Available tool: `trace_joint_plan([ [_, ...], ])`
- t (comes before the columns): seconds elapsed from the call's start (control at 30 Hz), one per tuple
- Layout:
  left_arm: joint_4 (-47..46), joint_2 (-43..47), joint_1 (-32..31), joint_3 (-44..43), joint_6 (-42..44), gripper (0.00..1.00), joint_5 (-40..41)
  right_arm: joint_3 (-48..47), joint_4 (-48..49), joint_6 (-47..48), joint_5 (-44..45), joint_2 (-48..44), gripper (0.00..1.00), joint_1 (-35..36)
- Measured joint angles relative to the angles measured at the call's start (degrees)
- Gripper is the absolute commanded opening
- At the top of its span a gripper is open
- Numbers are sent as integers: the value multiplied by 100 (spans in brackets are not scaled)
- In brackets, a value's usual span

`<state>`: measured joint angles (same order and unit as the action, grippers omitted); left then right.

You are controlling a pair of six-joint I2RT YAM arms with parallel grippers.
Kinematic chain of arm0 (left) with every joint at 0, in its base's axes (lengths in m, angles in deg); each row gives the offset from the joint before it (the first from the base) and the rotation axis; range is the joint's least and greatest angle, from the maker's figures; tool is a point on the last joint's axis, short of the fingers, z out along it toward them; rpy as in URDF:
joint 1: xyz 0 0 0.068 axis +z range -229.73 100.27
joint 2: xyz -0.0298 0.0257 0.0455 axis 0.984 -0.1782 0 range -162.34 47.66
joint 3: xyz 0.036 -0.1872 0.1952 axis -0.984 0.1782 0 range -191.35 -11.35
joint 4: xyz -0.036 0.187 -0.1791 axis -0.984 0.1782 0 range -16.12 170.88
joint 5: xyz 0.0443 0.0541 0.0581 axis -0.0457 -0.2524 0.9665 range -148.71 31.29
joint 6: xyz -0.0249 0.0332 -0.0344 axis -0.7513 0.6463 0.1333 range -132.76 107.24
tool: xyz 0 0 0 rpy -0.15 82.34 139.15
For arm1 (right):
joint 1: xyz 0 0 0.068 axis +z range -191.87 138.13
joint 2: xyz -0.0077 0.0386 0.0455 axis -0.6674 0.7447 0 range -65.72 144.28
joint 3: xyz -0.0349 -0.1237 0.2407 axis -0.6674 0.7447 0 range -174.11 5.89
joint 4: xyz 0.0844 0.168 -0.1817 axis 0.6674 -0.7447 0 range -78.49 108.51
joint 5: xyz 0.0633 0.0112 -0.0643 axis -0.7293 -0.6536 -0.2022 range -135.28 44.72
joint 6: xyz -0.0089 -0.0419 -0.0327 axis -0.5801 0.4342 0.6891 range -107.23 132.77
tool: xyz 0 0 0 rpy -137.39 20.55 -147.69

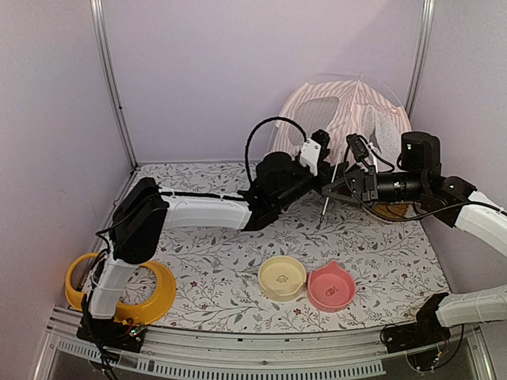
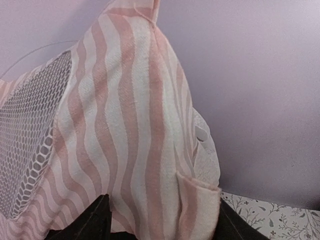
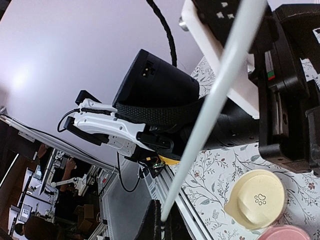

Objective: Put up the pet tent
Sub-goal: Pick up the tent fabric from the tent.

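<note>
The pet tent, pink-and-white striped with white mesh panels, stands at the back right against the wall. My left gripper reaches up to its lower left side. In the left wrist view the striped fabric fills the left and middle of the picture. The left gripper is open, its dark fingers standing apart on either side of a folded fabric flap. My right gripper is shut on a thin white pole just in front of the tent. In the right wrist view that pole runs down into the shut right gripper.
A cream bowl and a pink bowl sit side by side near the front of the floral table. A yellow ring-shaped dish lies at the front left by the left arm's base. A brown mat shows under the right arm.
</note>
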<state>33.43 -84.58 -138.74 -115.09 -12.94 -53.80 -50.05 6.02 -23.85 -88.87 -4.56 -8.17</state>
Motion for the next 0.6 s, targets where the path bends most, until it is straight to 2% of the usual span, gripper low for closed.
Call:
trace_joint_plan([
  [0.07,-4,-4,-13,20,0,62,57,-4,-37,11,0,-2,0,0],
  [0.13,-63,-11,-26,22,2,52,129,-4,-79,24,2,-9,0,0],
  [0.17,-92,-11,-31,22,4,44,166,-4,-101,31,4,-15,0,0],
  [0.2,-107,-11,-35,22,7,30,203,-4,-129,37,7,-26,0,0],
  [0.23,-129,-11,-37,24,2,20,225,-4,-144,44,11,-37,0,0],
  [0.3,-210,-11,-44,46,9,7,273,-4,-175,46,22,-70,0,0],
  [0.4,-387,-2,-52,192,46,0,352,-55,-234,46,44,-81,0,0],
  [0.6,-1058,302,-63,1178,127,0,450,-111,-525,37,238,-87,0,-7],
])
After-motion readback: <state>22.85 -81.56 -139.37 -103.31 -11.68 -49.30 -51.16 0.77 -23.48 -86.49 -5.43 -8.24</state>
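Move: The striped edge of the tent fabric already lies between your open left fingers, about 1 cm ahead and 1 cm to the right of the left hand, level with it. The tent body rises some 14 cm ahead and 4 cm to the right. The white pole, held in the right gripper, is roughly 12 cm back and 3 cm to the left. From the right hand, the fabric edge is about 12 cm ahead and 2 cm to the right, roughly level. Hold the left gripper in place and shut its fingers fully, pinching the striped fabric edge between the tips. Once they are closed, draw the fabric to the left and down, about 3 cm in all, with the wrist almost unturned. Keep the right gripper nearly still, shut on the white pole. ##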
